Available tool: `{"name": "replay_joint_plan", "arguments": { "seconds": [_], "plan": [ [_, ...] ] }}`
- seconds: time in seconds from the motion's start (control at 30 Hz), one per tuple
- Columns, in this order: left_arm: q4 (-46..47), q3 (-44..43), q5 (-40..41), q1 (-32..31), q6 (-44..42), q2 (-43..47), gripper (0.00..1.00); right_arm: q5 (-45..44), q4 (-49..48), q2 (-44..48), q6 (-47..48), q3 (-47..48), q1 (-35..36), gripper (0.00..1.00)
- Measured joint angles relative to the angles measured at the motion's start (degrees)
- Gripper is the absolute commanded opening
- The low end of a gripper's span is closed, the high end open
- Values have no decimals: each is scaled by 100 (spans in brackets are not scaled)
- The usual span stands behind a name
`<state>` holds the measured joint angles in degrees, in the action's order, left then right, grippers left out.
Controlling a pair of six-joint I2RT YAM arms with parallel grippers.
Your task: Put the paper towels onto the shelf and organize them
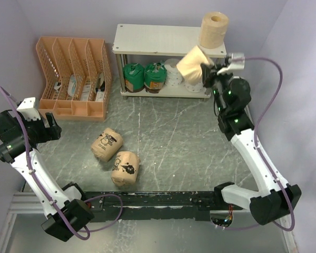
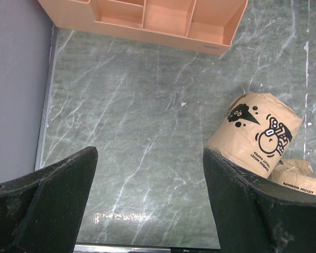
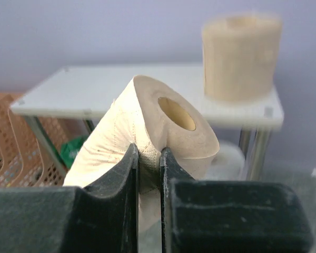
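Note:
My right gripper (image 1: 204, 71) (image 3: 149, 154) is shut on the pinched wall of a plain tan paper towel roll (image 1: 191, 65) (image 3: 168, 118), held tilted in the air in front of the shelf's (image 1: 147, 38) right end. Another plain tan roll (image 1: 214, 29) (image 3: 241, 55) stands upright on the top board (image 3: 95, 89). Two green-topped rolls (image 1: 133, 77) (image 1: 155, 77) and two white dotted ones (image 1: 174, 77) sit on the lower tier. Two tan printed rolls (image 1: 107, 143) (image 1: 125, 167) lie on the table. Two printed rolls show to the right of my left gripper (image 1: 52, 126) (image 2: 150, 153), which is open and apart from them.
An orange slotted file organizer (image 1: 76, 79) (image 2: 147, 18) stands left of the shelf, just ahead of the left gripper. Grey walls close in on the left and right. A black rail (image 1: 158, 200) runs along the table's near edge between the arm bases.

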<state>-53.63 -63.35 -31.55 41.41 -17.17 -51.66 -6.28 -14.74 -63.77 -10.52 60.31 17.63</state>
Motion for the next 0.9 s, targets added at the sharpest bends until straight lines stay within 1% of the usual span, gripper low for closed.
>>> {"name": "replay_joint_plan", "arguments": {
  "seconds": [0.07,0.2,0.23,0.3,0.37,0.43,0.5,0.63,0.73,0.77,0.9],
  "plan": [
    [0,0,0,0,2,0,92,-129,496,-262,483,999,205,0],
    [0,0,0,0,2,0,93,-542,1381,-1082,1451,2916,931,0],
    [2,0,2,0,2,2,92,-699,1709,-1480,1749,3652,1156,0],
    [2,0,2,0,2,2,93,-896,2090,-2199,2192,4795,1399,0],
    [2,0,7,0,2,9,92,-1200,2452,-3222,2691,6310,1537,0],
    [4,0,13,0,4,20,93,-1471,2636,-3941,3029,7180,1554,0],
    [4,0,35,0,7,46,93,-1777,2706,-4481,3346,7576,1543,0],
    [9,2,72,0,31,146,93,-2212,2699,-5130,3880,7501,1504,0],
    [13,2,92,0,50,197,93,-2334,2612,-5665,4146,7847,1464,0],
    [15,2,96,0,55,199,93,-2358,2505,-5796,4216,7956,1458,0],
    [22,17,136,0,72,192,93,-2463,2190,-5831,4404,7921,1414,0]
  ]
}}
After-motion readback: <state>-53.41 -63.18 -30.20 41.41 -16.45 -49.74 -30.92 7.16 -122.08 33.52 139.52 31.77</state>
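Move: The right hand already holds the last plain roll, tilted, in front of the shelf. The free spot on the shelf's top board is about 17 cm ahead, 9 cm left and some 6 cm up. The plain roll standing there is about 16 cm ahead, 4 cm right and 5 cm up. Below, a white roll stands roughly 15 cm ahead, 1 cm right and 24 cm down. From the idle left hand the spot is some 33 cm ahead, 53 cm right and 20 cm up. Up and to the left first, the right hand climbs about 17 cm to clear the board's front edge, then swings forward over the top board and sinks some 10 cm beside the standing roll, ending farther out, left and higher than it began. On the way the wrist rolls about 40 degrees, left side down, bringing the held roll upright, and turns a little clockwise; the fingers keep their pinch. ##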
